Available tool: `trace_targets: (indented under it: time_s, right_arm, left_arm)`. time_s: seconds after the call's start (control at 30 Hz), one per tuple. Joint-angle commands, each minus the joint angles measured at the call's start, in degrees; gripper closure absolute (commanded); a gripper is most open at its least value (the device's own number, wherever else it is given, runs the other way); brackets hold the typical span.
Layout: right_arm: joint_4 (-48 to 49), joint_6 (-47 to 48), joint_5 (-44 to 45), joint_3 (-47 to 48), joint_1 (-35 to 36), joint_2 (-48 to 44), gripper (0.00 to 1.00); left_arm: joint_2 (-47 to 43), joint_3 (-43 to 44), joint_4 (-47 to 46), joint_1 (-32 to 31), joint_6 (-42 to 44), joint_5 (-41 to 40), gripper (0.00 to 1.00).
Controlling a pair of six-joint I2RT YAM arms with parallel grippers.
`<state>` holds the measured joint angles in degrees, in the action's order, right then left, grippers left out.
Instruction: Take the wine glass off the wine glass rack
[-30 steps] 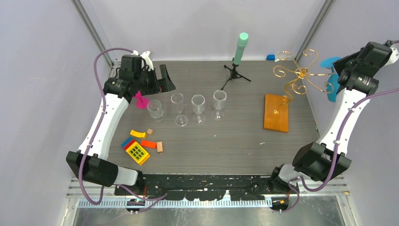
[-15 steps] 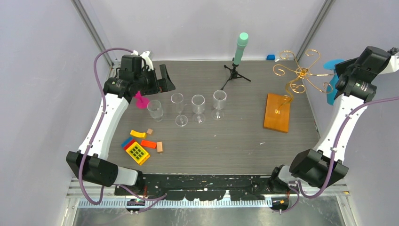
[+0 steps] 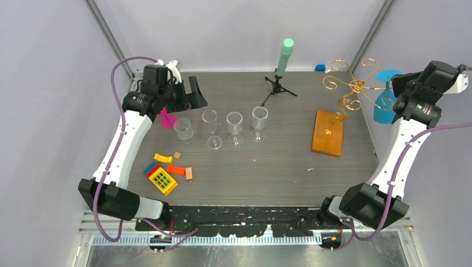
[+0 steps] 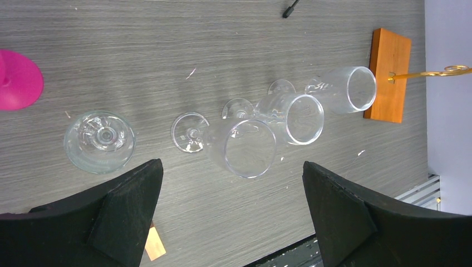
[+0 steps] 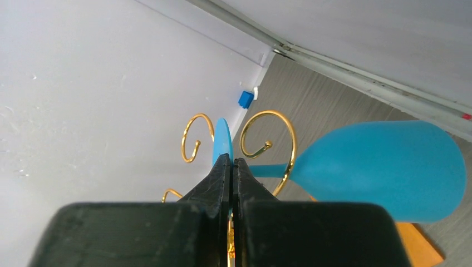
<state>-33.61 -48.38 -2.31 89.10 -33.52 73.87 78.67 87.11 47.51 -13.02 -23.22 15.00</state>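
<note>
A blue wine glass [image 3: 383, 105] hangs tipped at the far right, beside the gold wire wine glass rack [image 3: 356, 86] on its orange-brown wooden base [image 3: 327, 133]. My right gripper [image 3: 396, 83] is shut on the glass's thin foot. In the right wrist view the foot [image 5: 222, 139] shows edge-on between the shut fingers [image 5: 214, 181]. The stem [image 5: 267, 169] crosses one gold curl [image 5: 286, 139], with the bowl [image 5: 384, 167] to the right. My left gripper [image 3: 192, 95] hovers open at the far left, holding nothing, above clear glasses [image 4: 245, 147].
Three clear stemmed glasses [image 3: 234, 127] stand in a row mid-table, with another clear glass [image 3: 183, 130] and a pink glass [image 3: 167, 119] to their left. A black tripod with a mint cylinder [image 3: 285, 55] stands at the back. Toy blocks [image 3: 164, 175] lie front left.
The right wrist has moved slightly and turned a little, carrying the blue glass, whose bowl still shows left of the wrist. The left arm has not moved.
</note>
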Motion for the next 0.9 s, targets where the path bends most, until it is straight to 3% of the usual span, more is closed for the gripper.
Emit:
trace_targets:
  time_s: [0.0,0.27,0.63,0.87]
  right_arm:
    - [7.35,-4.18,-3.51,-1.98,-0.36,-1.52,1.00]
    - [17.34,-12.19,-6.59,-5.58,-0.41,-0.54,1.00]
    - [28.50,-13.15,-7.73,-6.38,-0.40,2.91,1.00]
    - [43.69,-12.70,-13.82,-8.90,-0.41,4.17,1.00]
  left_arm:
    - [-0.28,1.66,-0.20,0.10,1.33,0.20,0.00]
    - [-0.61,1.75,0.31,0.09,1.95,-0.49,0.00]
    - [-0.33,1.92,0.39,0.05,1.96,-0.48,0.00]
    - [-0.56,2.00,0.48,0.10,2.03,-0.62,0.00]
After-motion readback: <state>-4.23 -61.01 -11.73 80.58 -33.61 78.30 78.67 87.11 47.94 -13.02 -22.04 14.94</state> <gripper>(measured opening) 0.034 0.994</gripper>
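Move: My right hand already grips the blue wine glass by its stem, just under the upturned foot, at the right side of the gold rack. The rack's hub is about 9 cm to the hand's left and 2 cm back, roughly level with it. The near right curl is some 6 cm back and 2 cm left, the far right curl about 5 cm ahead and 6 cm left, both slightly below. From my idle left hand the hub is some 50 cm right, about level ahead, roughly 8 cm higher. Keeping my right fingers shut on the stem, I carry the blue glass forward about 6 cm along the rack's right side, away from the near right curl. After the first stretch I also lift, ending some 3 cm higher, while the wrist tips the fingers up around 20 degrees until they point about level. ##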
